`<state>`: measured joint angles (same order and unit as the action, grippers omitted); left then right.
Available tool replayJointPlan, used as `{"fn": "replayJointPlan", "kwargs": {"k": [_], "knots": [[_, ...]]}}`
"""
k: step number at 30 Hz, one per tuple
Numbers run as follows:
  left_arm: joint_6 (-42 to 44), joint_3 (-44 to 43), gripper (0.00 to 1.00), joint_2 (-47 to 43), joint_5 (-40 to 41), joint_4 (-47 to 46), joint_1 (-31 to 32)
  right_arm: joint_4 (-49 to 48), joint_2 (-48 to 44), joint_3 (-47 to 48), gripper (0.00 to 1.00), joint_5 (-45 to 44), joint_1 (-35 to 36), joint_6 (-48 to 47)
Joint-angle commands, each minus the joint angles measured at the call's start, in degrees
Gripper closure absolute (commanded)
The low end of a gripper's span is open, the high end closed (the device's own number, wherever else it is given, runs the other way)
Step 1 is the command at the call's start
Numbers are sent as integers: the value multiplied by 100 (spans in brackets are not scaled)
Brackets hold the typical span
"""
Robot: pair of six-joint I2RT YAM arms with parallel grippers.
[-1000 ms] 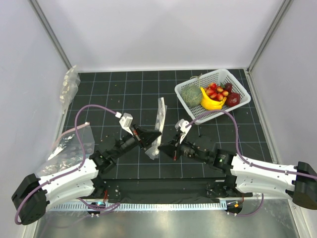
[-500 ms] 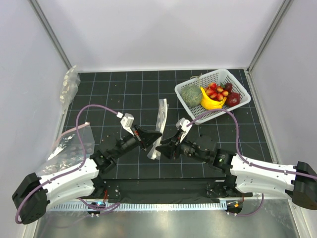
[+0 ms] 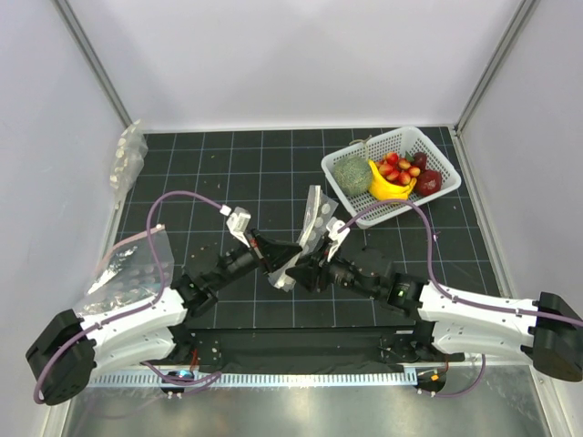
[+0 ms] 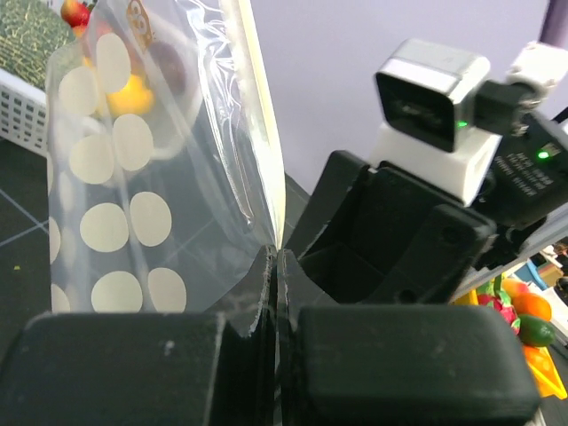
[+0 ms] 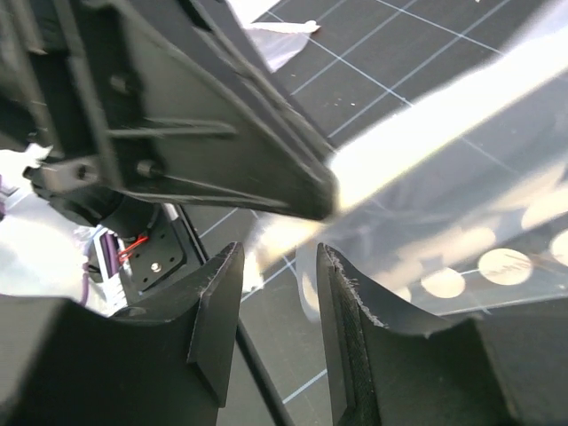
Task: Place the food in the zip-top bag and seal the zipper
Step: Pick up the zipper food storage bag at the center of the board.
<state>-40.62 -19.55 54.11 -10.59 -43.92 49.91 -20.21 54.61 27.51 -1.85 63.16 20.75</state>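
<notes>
The zip-top bag [image 3: 312, 226], clear with white dots, stands up off the mat at the centre. My left gripper [image 3: 281, 265] is shut on its lower edge, and in the left wrist view the jaws [image 4: 277, 256] pinch the film of the dotted bag [image 4: 115, 177]. The zipper shows as a pale strip [image 4: 263, 124] along that edge. Just to the right, my right gripper [image 3: 304, 270] stands open, its fingertips [image 5: 280, 266] apart and the bag [image 5: 479, 231] lying just beyond them. The food [image 3: 399, 167], a cluster of small red fruits, lies in the white basket [image 3: 444, 157] at the back right.
In the basket there are also a yellow banana [image 3: 390, 188], a round green vegetable [image 3: 352, 173] and a dark red item [image 3: 429, 182]. Plain clear bags [image 3: 129, 273] lie at the far left [image 3: 127, 153] and beside the left arm. Side walls close in the mat.
My right gripper has gone from shut to open. The bag has swung upward and to the right in the left gripper's hold.
</notes>
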Motion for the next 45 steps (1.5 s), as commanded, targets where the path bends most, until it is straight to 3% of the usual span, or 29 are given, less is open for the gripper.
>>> {"fn": "replayJointPlan", "kwargs": {"k": [1,16,25,35,37,38,40,41,43,44,45], "knots": [[-86,65,100,-260,-14,-468,28,-414,41,97,55,-325,-14,16],[-429,355,99,30,364,-1425,28,-1090,-354,-281,53,-632,-14,87],[-570,364,99,161,347,-1751,124,-1196,-65,-193,53,-773,-14,96],[-500,294,99,399,593,-1769,309,-1425,173,-96,54,-351,-14,166],[-508,285,99,469,585,-1786,326,-1364,120,-96,62,-448,-14,175],[-508,259,100,487,567,-1795,352,-1328,85,-96,77,-483,-14,183],[-464,224,99,513,532,-1804,362,-1258,-38,-131,90,-623,-14,201],[-438,224,95,513,540,-1795,362,-1249,-90,-158,94,-676,-14,245],[-263,232,58,400,601,-1691,362,-1101,-214,-184,97,-877,-14,358],[-184,232,58,294,663,-1690,362,-1021,-257,-184,98,-966,-5,411],[-87,224,40,172,724,-1385,362,-916,-284,-149,98,-1088,-14,473]]}}
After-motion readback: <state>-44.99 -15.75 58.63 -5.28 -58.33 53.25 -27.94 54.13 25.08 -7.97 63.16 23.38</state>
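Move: The left hand still pinches the zipper bag by its upper edge, the bag's middle lying about 3 cm ahead, 3 right and 6 below it. From the open right hand, which is to take the bag's near zipper end, that middle is roughly 6 cm ahead, 4 right and 3 below. The melon stands some 24 cm ahead, 17 right and 15 below, in the produce basket, whose middle is 24 ahead, 28 right and 16 below. The right hand edges about 2 cm forward and up, then pinches the zipper edge before the left fingers open. ##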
